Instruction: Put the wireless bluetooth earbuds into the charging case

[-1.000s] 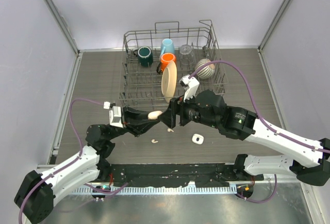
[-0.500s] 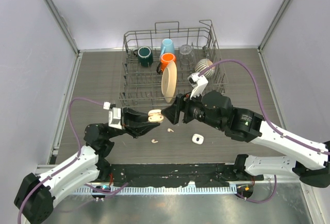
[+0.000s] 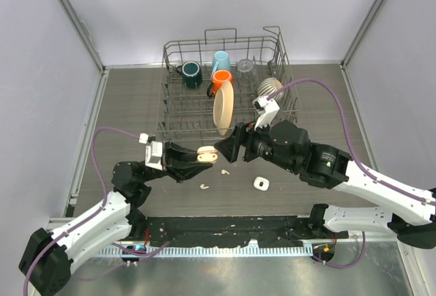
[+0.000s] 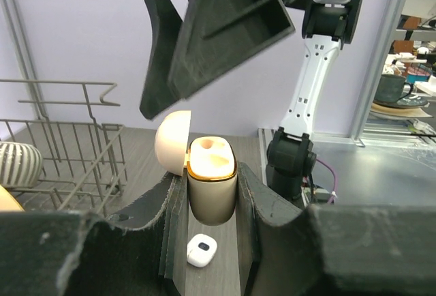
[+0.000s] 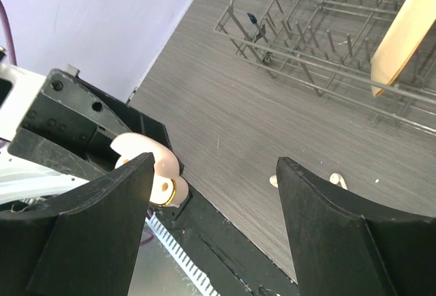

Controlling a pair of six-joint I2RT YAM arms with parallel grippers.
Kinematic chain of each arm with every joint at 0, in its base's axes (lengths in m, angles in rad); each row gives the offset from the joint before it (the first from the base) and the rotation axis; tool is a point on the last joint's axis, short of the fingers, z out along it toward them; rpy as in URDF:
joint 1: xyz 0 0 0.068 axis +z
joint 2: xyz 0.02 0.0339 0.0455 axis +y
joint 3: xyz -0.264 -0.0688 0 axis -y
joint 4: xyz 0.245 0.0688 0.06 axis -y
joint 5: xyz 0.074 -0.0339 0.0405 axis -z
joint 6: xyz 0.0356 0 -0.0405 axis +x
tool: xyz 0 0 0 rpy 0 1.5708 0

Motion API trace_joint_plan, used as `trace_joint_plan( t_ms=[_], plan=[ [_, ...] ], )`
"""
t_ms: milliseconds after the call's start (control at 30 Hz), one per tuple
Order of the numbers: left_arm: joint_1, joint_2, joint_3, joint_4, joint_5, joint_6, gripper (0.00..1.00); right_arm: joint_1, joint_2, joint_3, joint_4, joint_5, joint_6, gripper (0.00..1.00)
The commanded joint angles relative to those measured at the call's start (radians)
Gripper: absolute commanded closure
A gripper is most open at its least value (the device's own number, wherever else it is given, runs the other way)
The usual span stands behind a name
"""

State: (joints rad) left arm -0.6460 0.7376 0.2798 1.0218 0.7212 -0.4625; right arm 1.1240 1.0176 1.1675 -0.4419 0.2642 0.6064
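Note:
A cream charging case (image 3: 205,153) with a gold rim, its lid hinged open, sits upright between the fingers of my left gripper (image 3: 202,159), which is shut on it. In the left wrist view the charging case (image 4: 212,200) fills the gap of the left gripper (image 4: 212,176). My right gripper (image 3: 225,150) hovers just right of the case, open and holding nothing. The right wrist view shows the right gripper (image 5: 214,166) above the table, the case (image 5: 155,173) at its left finger. Two earbuds (image 3: 224,171) (image 3: 204,187) lie on the table; they also appear as earbuds (image 5: 274,181) (image 5: 336,180) by the right finger.
A small white rounded case (image 3: 261,184) lies right of the earbuds, also seen as the white case (image 4: 201,249) below the held one. A wire dish rack (image 3: 225,91) stands behind with mugs, a glass, a striped bowl and a cream plate (image 3: 223,105).
My right gripper has drawn back up and to the right, away from the held case, and its jaws have widened a little. The left gripper and both loose earbuds stayed put.

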Motion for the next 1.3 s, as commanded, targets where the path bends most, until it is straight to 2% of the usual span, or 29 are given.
trace_joint_plan(
  t_ms=[0, 200, 300, 500, 633, 800, 1033, 1267],
  plan=[
    [-0.007, -0.027, 0.033, -0.026, 0.021, 0.036, 1.0, -0.004, -0.079, 0.001, 0.086, 0.067, 0.026, 0.22],
    [-0.007, -0.058, 0.018, -0.052, -0.032, 0.058, 1.0, -0.004, -0.142, -0.025, 0.088, 0.093, 0.03, 0.22],
    [-0.007, -0.075, 0.015, -0.069, -0.051, 0.065, 1.0, -0.003, -0.139, -0.025, 0.075, 0.051, 0.029, 0.22],
    [-0.007, -0.116, 0.021, -0.135, -0.088, 0.111, 1.0, -0.004, -0.137, -0.078, 0.06, 0.03, 0.147, 0.22],
    [-0.007, -0.159, 0.032, -0.206, -0.117, 0.153, 1.0, -0.006, -0.104, -0.091, 0.089, -0.078, 0.208, 0.22],
    [-0.007, -0.19, 0.033, -0.235, -0.143, 0.176, 1.0, -0.007, -0.05, -0.133, 0.248, -0.285, 0.303, 0.22],
    [-0.007, -0.198, 0.036, -0.23, -0.132, 0.171, 1.0, -0.01, 0.012, -0.172, 0.338, -0.293, 0.4, 0.22],
    [-0.007, -0.196, 0.039, -0.22, -0.126, 0.168, 1.0, -0.052, 0.001, -0.256, 0.487, -0.321, 0.5, 0.23]
  ],
)
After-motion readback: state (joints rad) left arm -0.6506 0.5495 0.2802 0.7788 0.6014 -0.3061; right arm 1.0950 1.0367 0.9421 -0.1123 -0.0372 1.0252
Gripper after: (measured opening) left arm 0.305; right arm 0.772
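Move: In the left fingers already, the charging case with its lid open lies about 7 cm to the right hand's left, level with it fore and aft and some 4 cm lower; from the left hand point it is only about 2 cm to the right and 1 cm up. Far below the right hand, on the table, one loose earbud lies roughly 4 cm ahead and 2 cm left. The finished white case is down there too, about 10 cm right and 1 cm back. Lifting the open, empty right hand about 4.5 cm and a little to the right, then reversing left, down and back towards the held case, it ends some 5 cm farther left. On the way the wrist rolls about 25 degrees and swings the fingers to point more leftward, one tip coming right beside the case. The left hand keeps its pinch, easing 2 cm left and turning 10 degrees counter-clockwise. ##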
